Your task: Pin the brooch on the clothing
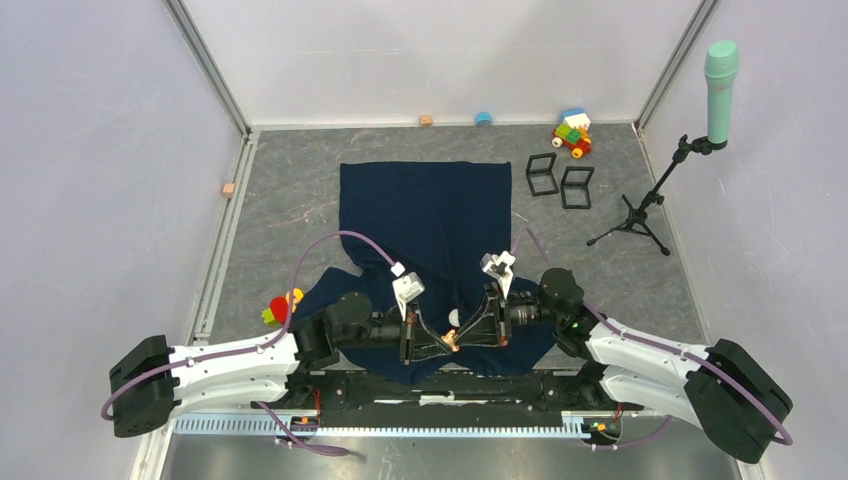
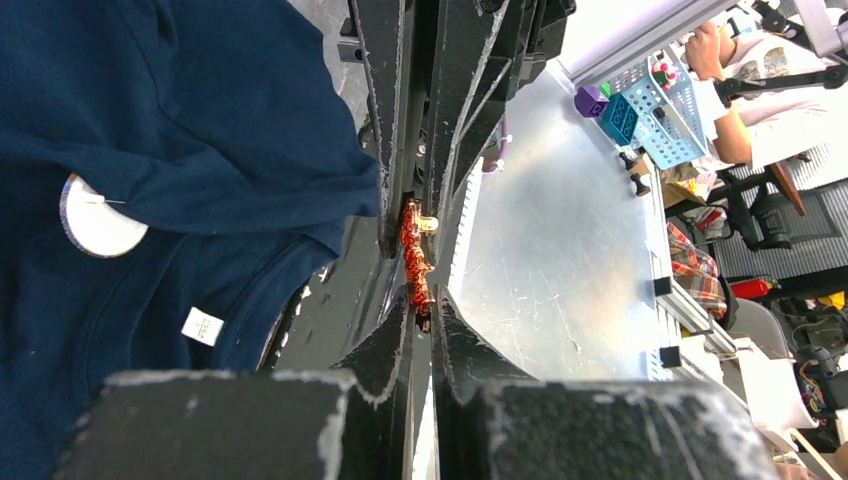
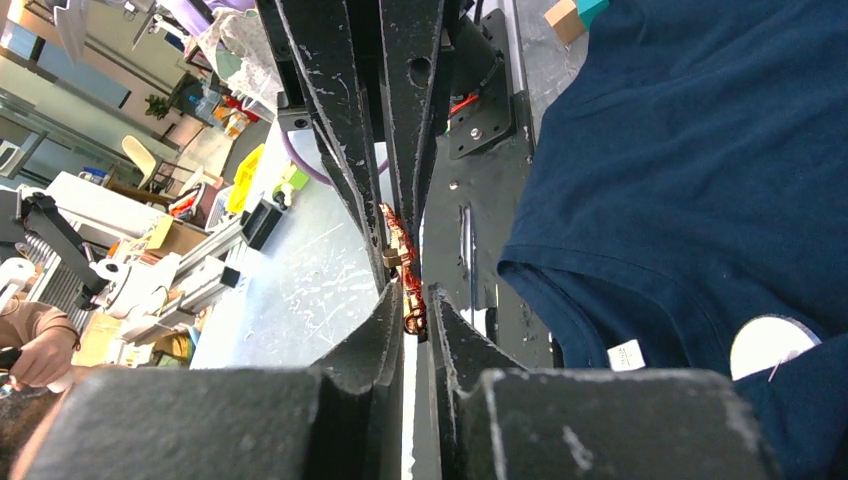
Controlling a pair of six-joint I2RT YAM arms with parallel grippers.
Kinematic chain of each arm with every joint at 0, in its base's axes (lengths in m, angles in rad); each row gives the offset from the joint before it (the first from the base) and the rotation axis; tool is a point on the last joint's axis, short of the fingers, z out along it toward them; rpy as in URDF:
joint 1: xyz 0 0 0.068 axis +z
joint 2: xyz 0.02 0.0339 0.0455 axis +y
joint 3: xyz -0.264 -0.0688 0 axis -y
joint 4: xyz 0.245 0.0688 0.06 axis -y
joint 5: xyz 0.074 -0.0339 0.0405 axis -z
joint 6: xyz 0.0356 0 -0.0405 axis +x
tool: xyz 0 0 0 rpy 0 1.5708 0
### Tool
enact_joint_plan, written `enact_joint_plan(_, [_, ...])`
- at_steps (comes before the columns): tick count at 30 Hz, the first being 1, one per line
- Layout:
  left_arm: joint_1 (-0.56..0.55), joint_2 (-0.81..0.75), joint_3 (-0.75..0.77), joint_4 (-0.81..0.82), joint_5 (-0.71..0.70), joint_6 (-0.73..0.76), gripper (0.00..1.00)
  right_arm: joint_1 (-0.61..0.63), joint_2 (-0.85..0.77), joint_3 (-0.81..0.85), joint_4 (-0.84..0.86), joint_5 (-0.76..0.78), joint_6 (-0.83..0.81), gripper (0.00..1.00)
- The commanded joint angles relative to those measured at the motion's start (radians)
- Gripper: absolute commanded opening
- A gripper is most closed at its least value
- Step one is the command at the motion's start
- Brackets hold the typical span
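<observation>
The clothing, a dark navy shirt, lies flat on the grey table with its collar toward the arm bases. The brooch, small, orange-red and gold, hangs just off the collar edge, pinched from one end. My left gripper is shut on one end of the brooch. My right gripper meets it tip to tip, jaws starting to open at the other end of the brooch. A white round disc with a thin pin lies inside the collar. It also shows as the disc in the right wrist view.
At the back right stand two black frames, a brick toy car and a tripod stand with a teal microphone. Small blocks lie by the back wall. A red-yellow toy sits behind the left arm.
</observation>
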Motion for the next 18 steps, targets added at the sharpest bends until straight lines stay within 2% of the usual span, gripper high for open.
enact_joint_plan(1, [-0.006, -0.013, 0.069, 0.074, -0.011, -0.018, 0.02, 0.007, 0.002, 0.033, -0.007, 0.068, -0.046, 0.17])
enact_joint_plan(7, [-0.005, -0.045, 0.035, -0.038, -0.208, -0.071, 0.02, 0.007, -0.085, 0.037, -0.035, 0.061, -0.072, 0.37])
enact_joint_plan(12, [-0.003, -0.045, 0.008, -0.061, -0.288, -0.160, 0.02, 0.007, -0.166, 0.043, -0.077, 0.081, -0.108, 0.50])
enact_joint_plan(15, [0.001, -0.041, 0.001, -0.066, -0.322, -0.201, 0.02, 0.007, -0.209, 0.080, -0.202, 0.162, -0.180, 0.59])
enact_joint_plan(18, [0.010, -0.041, 0.001, -0.097, -0.351, -0.243, 0.02, 0.007, -0.238, 0.122, -0.372, 0.294, -0.263, 0.61])
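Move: The brown bear brooch sits between my two hands, its middle barely 1 cm to the right of and 1 cm ahead of my left hand, and 1 cm left and 1 cm back from my right. From the left hand, the white round badge on the clothing lies about 8 cm ahead, 1 cm right; the small white label is about 2 cm ahead, level sideways. Both lie some 14 cm below. I let go of the brooch with my right hand, spreading its nearly shut fingers to over half open while lifting it about 2 cm, easing it forward and rolling it some 10 degrees. My left hand keeps its pinch and, after a tiny dip, carries the brooch about 4 cm forward above the clothing towards the white badge, swinging some 15 degrees counter-clockwise. ##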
